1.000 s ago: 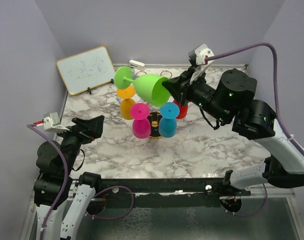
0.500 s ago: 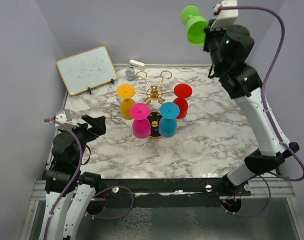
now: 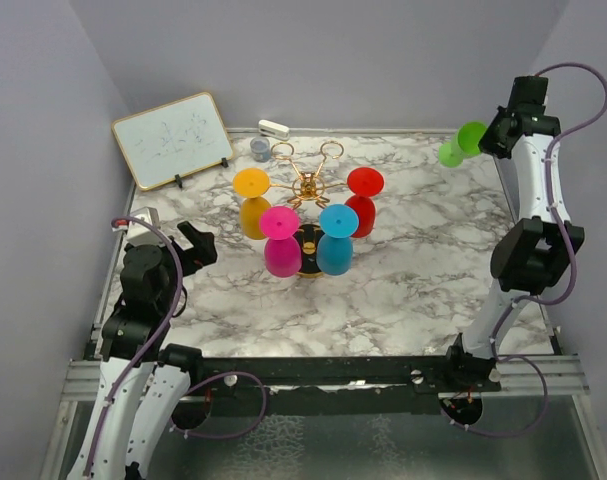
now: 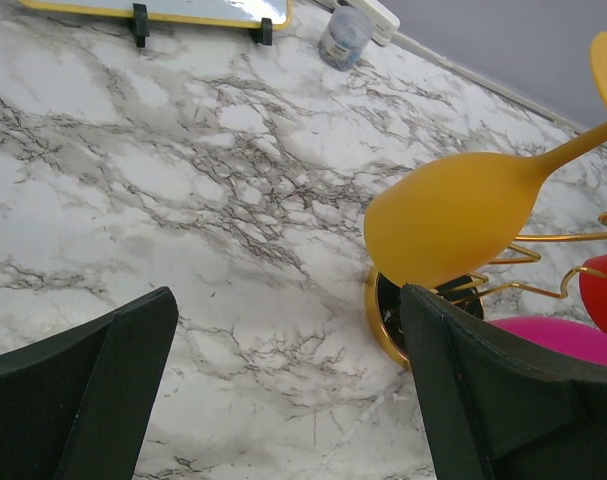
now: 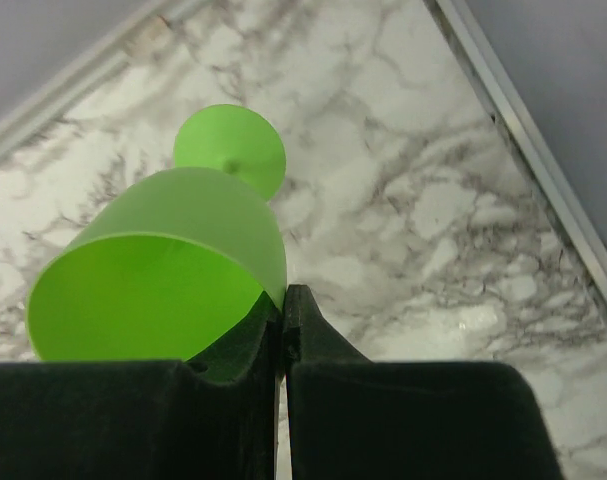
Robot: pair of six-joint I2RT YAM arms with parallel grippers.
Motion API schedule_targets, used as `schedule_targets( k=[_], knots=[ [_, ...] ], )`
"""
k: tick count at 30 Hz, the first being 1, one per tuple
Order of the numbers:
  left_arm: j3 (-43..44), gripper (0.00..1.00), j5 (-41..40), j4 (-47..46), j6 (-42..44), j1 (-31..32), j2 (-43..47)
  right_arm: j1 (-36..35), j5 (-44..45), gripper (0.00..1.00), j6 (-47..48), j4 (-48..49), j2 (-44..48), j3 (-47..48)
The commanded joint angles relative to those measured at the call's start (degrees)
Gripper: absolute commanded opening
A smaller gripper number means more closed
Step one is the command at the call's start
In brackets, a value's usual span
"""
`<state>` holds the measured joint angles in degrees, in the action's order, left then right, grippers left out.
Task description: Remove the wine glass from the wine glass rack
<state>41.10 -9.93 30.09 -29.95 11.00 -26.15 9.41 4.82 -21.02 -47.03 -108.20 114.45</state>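
My right gripper [image 3: 488, 140] [image 5: 283, 300] is shut on the rim of the green wine glass [image 3: 458, 145] [image 5: 173, 270], one finger inside the bowl and one outside. The glass hangs in the air over the table's far right corner, foot pointing away from the gripper. The gold wine glass rack [image 3: 305, 188] [image 4: 423, 310] stands mid-table with orange [image 3: 253, 205] [image 4: 463, 215], pink [image 3: 280, 243], blue [image 3: 336, 243] and red [image 3: 363, 203] glasses hanging upside down on it. My left gripper [image 3: 198, 248] [image 4: 283, 390] is open over bare marble, left of the rack.
A small whiteboard [image 3: 173, 138] leans at the far left. A little grey cup [image 3: 260, 149] [image 4: 345, 36] and a white eraser [image 3: 274, 129] sit at the back edge. A raised metal rim [image 5: 528, 140] borders the table on the right.
My right arm has swung the green glass down and to the right, from high above the table's back to lower over the far right corner. The left arm has shifted slightly.
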Motion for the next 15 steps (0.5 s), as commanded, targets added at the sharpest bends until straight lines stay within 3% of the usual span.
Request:
schedule_targets(
  k=[1, 15],
  knots=[
    [-0.4, 0.95, -0.2, -0.6, 1.4, 0.1, -0.6, 0.3, 0.1, 0.01, -6.2, -12.6, -1.8, 0.9],
    [-0.7, 0.94, 1.3, -0.5, 1.7, 0.1, 0.0, 0.3, 6.3, 0.01, -6.0, -12.3, 5.0, -12.1]
  ],
)
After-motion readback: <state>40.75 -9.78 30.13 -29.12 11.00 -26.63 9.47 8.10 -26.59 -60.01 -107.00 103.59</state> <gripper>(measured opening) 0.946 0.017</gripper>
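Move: The right hand already holds the green wine glass by its rim, off the rack; the open marble it is being taken to lies about 8 cm back, 6 cm left and some 25 cm below. The red glass on the rack hangs roughly 12 cm back and 27 cm left, slightly lower; the blue one is about 21 cm back and 32 cm left. From the left hand, that open spot is some 19 cm ahead, 51 cm right and 25 cm below. Down and back, each by roughly 8 cm, the right hand brings the wine glass towards the open tabletop well to the right of the rack, sinking fast at first and then drawing mostly back towards the base. The wrist tips the fingers some 20 degrees further downward, swinging the foot under the bowl, while the shut fingers keep their pinch on the rim. ##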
